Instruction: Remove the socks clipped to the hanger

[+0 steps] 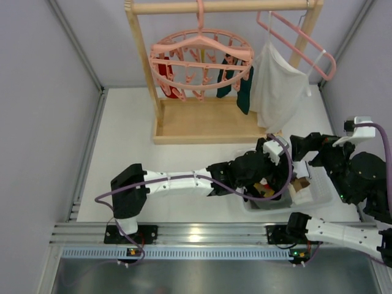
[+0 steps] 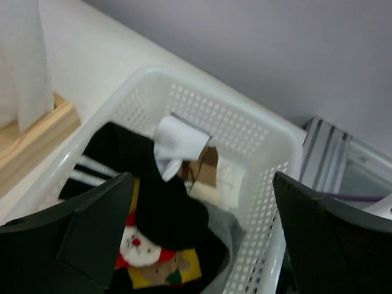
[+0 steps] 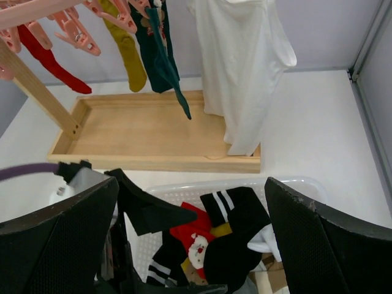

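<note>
The round pink hanger [image 1: 202, 56] hangs from the wooden rail with socks clipped under it. They are a red sock [image 3: 49, 58], a mustard sock [image 3: 130, 54] and dark teal socks [image 3: 162, 58]. The red one [image 1: 164, 76] and the teal ones [image 1: 245, 90] also show from above. My left gripper [image 2: 202, 245] is open over a white basket [image 2: 269, 131], with a black sock [image 2: 165, 214] lying loose below its fingers. My right gripper [image 3: 193, 245] stands open above the same basket, holding nothing. In the top view the left gripper [image 1: 262, 184] and the right gripper [image 1: 304, 160] are close together.
The basket [image 1: 306, 205] holds several socks, among them a Santa-patterned one [image 3: 197, 245]. A large white cloth [image 1: 275, 86] hangs on a plain pink hanger [image 1: 306, 43] to the right. The wooden rack's base tray [image 3: 147, 131] lies beyond the basket. Walls close in on both sides.
</note>
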You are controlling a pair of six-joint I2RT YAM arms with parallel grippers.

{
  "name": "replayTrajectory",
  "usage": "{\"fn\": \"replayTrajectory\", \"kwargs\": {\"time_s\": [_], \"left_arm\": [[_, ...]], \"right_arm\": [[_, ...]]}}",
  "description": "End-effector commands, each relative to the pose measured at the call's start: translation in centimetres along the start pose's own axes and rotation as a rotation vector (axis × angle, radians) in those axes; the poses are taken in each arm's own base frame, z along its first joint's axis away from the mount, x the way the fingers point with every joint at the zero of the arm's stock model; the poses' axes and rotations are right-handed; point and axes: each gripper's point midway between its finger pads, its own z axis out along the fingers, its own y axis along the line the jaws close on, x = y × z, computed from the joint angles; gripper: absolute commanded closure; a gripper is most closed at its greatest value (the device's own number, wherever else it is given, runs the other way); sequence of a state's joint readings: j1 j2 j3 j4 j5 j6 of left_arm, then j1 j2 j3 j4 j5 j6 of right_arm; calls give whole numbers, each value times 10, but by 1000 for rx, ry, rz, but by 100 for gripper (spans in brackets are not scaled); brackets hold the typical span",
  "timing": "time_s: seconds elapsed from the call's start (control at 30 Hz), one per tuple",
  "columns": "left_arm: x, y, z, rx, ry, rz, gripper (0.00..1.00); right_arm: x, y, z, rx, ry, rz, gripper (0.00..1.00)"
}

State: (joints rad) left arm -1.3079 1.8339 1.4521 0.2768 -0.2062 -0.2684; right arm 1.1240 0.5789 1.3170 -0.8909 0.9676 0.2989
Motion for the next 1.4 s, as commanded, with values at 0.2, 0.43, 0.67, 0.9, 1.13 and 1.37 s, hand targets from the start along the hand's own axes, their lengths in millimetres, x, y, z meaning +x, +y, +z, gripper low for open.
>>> {"fn": "replayTrajectory", "kwargs": {"time_s": [0.2,0.43,0.67,0.9,1.13,1.37], "left_arm": [[21,94,-107,-438,68,-51,1],[43,216,-235,-854,74,-240,1],[52,255,-319,-923,-57,-380,1],[43,227,-330,-774,-47,-409,2],[23,202,-333,-633,-62,-412,1],[12,197,-339,-620,-56,-384,1]], "right_arm": [[13,28,20,20,39,-23,1],[47,78,46,-73,116,-66,0],[108,134,94,-350,219,-19,0],[130,97,161,-311,136,-66,1],[136,73,234,-343,107,-51,1],[137,69,289,-362,74,-90,6]]}}
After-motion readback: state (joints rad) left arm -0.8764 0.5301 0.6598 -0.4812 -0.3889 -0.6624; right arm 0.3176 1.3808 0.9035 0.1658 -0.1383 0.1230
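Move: The lower dark green sock, hanging at the front of the ring, has its middle roughly 27 cm ahead of the right hand, 12 cm to its left and 14 cm below. The other dark green sock hangs some 5 cm to the left of it and 5 cm farther out; the white cloth hangs about 12 cm to the right of it. From the left hand, that lower sock lies about 25 cm ahead, 12 cm left and roughly level, with the basket right below this hand. The right hand, fingers wide open, heads for the lower end of the front dark green sock: first left about 12 cm and sinking, then forward some 23 cm and still down, 20 cm in all, turning a little counter-clockwise and tipping down. No touch is visible. The empty left hand dips and swings about 40 cm left, away from over the basket, turning counter-clockwise. ##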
